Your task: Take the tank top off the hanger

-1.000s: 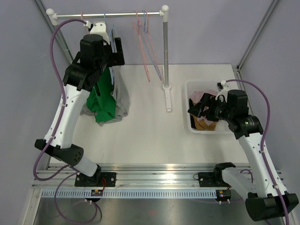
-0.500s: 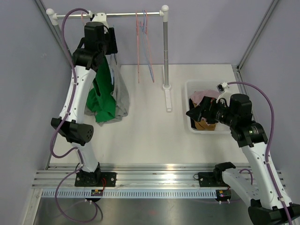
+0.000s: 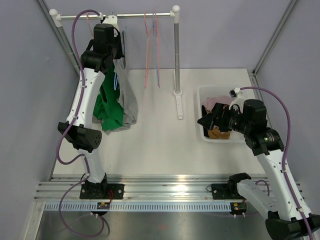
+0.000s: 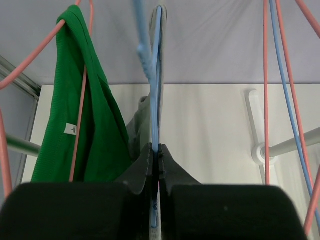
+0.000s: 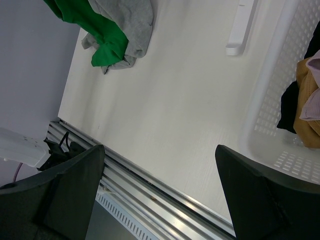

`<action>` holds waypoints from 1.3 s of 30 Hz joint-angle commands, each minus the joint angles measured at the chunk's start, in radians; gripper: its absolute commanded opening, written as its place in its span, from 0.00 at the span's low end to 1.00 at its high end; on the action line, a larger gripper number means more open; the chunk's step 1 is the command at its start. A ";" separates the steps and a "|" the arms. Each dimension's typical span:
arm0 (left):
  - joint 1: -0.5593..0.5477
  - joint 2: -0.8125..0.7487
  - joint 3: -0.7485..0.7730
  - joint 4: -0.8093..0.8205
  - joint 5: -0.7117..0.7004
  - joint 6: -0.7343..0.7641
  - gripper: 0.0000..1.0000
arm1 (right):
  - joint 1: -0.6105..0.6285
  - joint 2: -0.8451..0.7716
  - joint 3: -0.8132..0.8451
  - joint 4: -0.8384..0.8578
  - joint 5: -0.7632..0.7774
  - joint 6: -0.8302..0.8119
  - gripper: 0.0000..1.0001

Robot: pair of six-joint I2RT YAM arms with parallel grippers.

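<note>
A grey tank top (image 3: pixel 131 102) hangs on a blue hanger (image 4: pixel 155 75) from the rod (image 3: pixel 140 15), its hem bunched on the table. Beside it a green tank top (image 3: pixel 107 107) hangs on a pink hanger (image 4: pixel 80 110). My left gripper (image 4: pixel 155 150) is high by the rod, shut on the blue hanger's wire, with a bit of grey cloth (image 4: pixel 137 125) showing at the jaws. In the top view the left gripper (image 3: pixel 120 50) sits just below the rod. My right gripper (image 3: pixel 206 120) hovers wide open over the left side of the basket, holding nothing; the right gripper (image 5: pixel 160 150) looks down at the bare table.
Empty pink and blue hangers (image 3: pixel 152 50) hang further right on the rod. The rack's post (image 3: pixel 176 50) stands on a white foot (image 3: pixel 179 106). A white basket (image 3: pixel 202 95) of clothes sits at the right. Grey walls enclose the table.
My left arm has come down a little and its jaws have gone from open to shut on the blue hanger. The right gripper has barely moved.
</note>
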 commanded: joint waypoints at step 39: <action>-0.003 -1.099 -0.966 0.360 0.468 -0.349 0.00 | 0.045 0.084 0.074 0.126 -0.239 -0.023 1.00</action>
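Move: The left fingers are already shut on the blue hanger under the rod. The grey tank top on it hangs with its middle about 20 cm below the hand, some 4 cm back and 3 cm right. The green tank top hangs about 7 cm to the hand's left, 5 cm back and 18 cm below; the empty hangers are 12 cm to its right, level ahead and about 3 cm higher. From the right hand, the grey tank top lies roughly 22 cm ahead, 40 cm left and 8 cm below. Keeping its pinch on the blue hanger, the left hand raises it about 10 cm to unhook it, then draws it back towards the robot some 24 cm, sinking about 4 cm late on, tilting up and turning clockwise. The right hand waits with its fingers open, then begins to rise and drift left a couple of centimetres, turning slightly counter-clockwise. ##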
